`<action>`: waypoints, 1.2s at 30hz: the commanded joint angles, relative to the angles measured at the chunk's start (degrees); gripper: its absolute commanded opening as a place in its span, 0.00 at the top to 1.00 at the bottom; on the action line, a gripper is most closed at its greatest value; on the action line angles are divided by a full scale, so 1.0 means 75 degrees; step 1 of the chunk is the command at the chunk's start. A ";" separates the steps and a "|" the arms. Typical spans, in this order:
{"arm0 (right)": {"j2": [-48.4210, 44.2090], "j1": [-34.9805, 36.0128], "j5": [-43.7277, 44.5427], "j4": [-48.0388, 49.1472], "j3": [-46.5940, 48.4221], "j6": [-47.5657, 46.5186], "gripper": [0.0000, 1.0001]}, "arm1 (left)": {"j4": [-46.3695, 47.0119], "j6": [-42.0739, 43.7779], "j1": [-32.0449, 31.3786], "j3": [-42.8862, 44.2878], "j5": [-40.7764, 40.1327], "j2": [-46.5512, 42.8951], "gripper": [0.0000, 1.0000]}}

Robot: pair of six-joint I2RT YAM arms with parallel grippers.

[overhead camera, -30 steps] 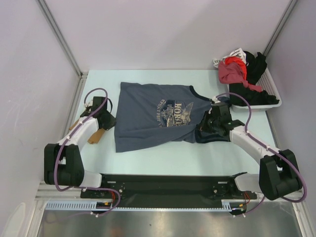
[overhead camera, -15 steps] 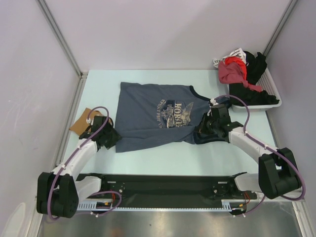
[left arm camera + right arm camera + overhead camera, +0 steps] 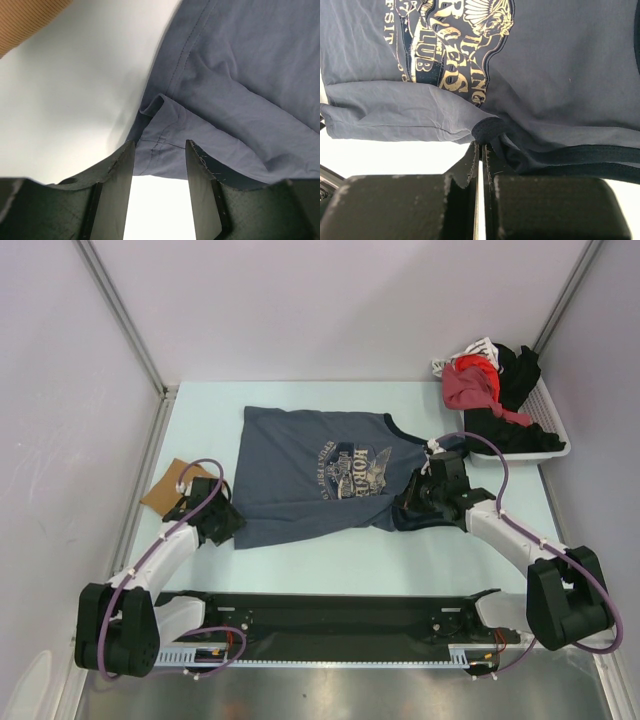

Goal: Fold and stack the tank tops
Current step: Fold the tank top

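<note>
The slate-blue tank top lies spread on the table, printed side up, neck towards the right. The tan-brown tank top lies folded small at the left. My left gripper is open at the blue top's near-left hem corner; in the left wrist view the corner lies between the open fingers, and the tan top shows at the upper left. My right gripper is shut on the blue top's dark-trimmed near armhole edge, seen pinched at the tips of my right gripper.
A white tray at the back right holds a heap of red, black and white clothes. Walls close in the table at the left, back and right. The black base rail runs along the near edge.
My left arm left the tan top and swung towards the near edge to the blue top's hem corner, uncovering the tan top. The right gripper barely moved.
</note>
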 commanded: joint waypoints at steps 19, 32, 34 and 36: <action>-0.0097 -0.0006 -0.0116 0.0204 0.0003 -0.0143 0.97 | 0.0675 0.0335 -0.0329 -0.0439 0.0338 0.0160 0.79; -0.1408 0.0509 -0.0092 -0.0370 -0.1003 0.0371 0.98 | -0.0203 -0.0285 -0.0505 -0.0650 0.0443 -0.1665 1.00; -0.1817 0.0755 -0.0046 -0.0521 -0.1295 0.0536 0.97 | -0.0389 -0.0531 -0.0505 -0.0639 0.0514 -0.2052 1.00; -0.2123 0.0908 -0.0010 -0.0674 -0.1472 0.0759 0.97 | -0.0542 -0.0637 -0.0505 -0.0569 0.0514 -0.2323 1.00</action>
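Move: The near corner of the grey tank top's hem lies just below the left fingers, about 1 cm back, 1 cm right and 2 cm down. From that hand the folded brown tank top lies roughly 15 cm left and 10 cm ahead, the printed lettering some 32 cm right and 15 cm ahead. The right fingers already grip the black-trimmed armhole edge. From them the hem corner is about 45 cm left, 3 cm back and 7 cm down. Down and slightly back and right, under 2 cm each way, the half-open left fingers settle onto the grey hem corner and shut on it, then rise about 4 cm with it, drifting a little further back and right. The right hand holds still, keeping its pinch on the armhole edge, then near the end pulls back some 6 cm towards the base. ##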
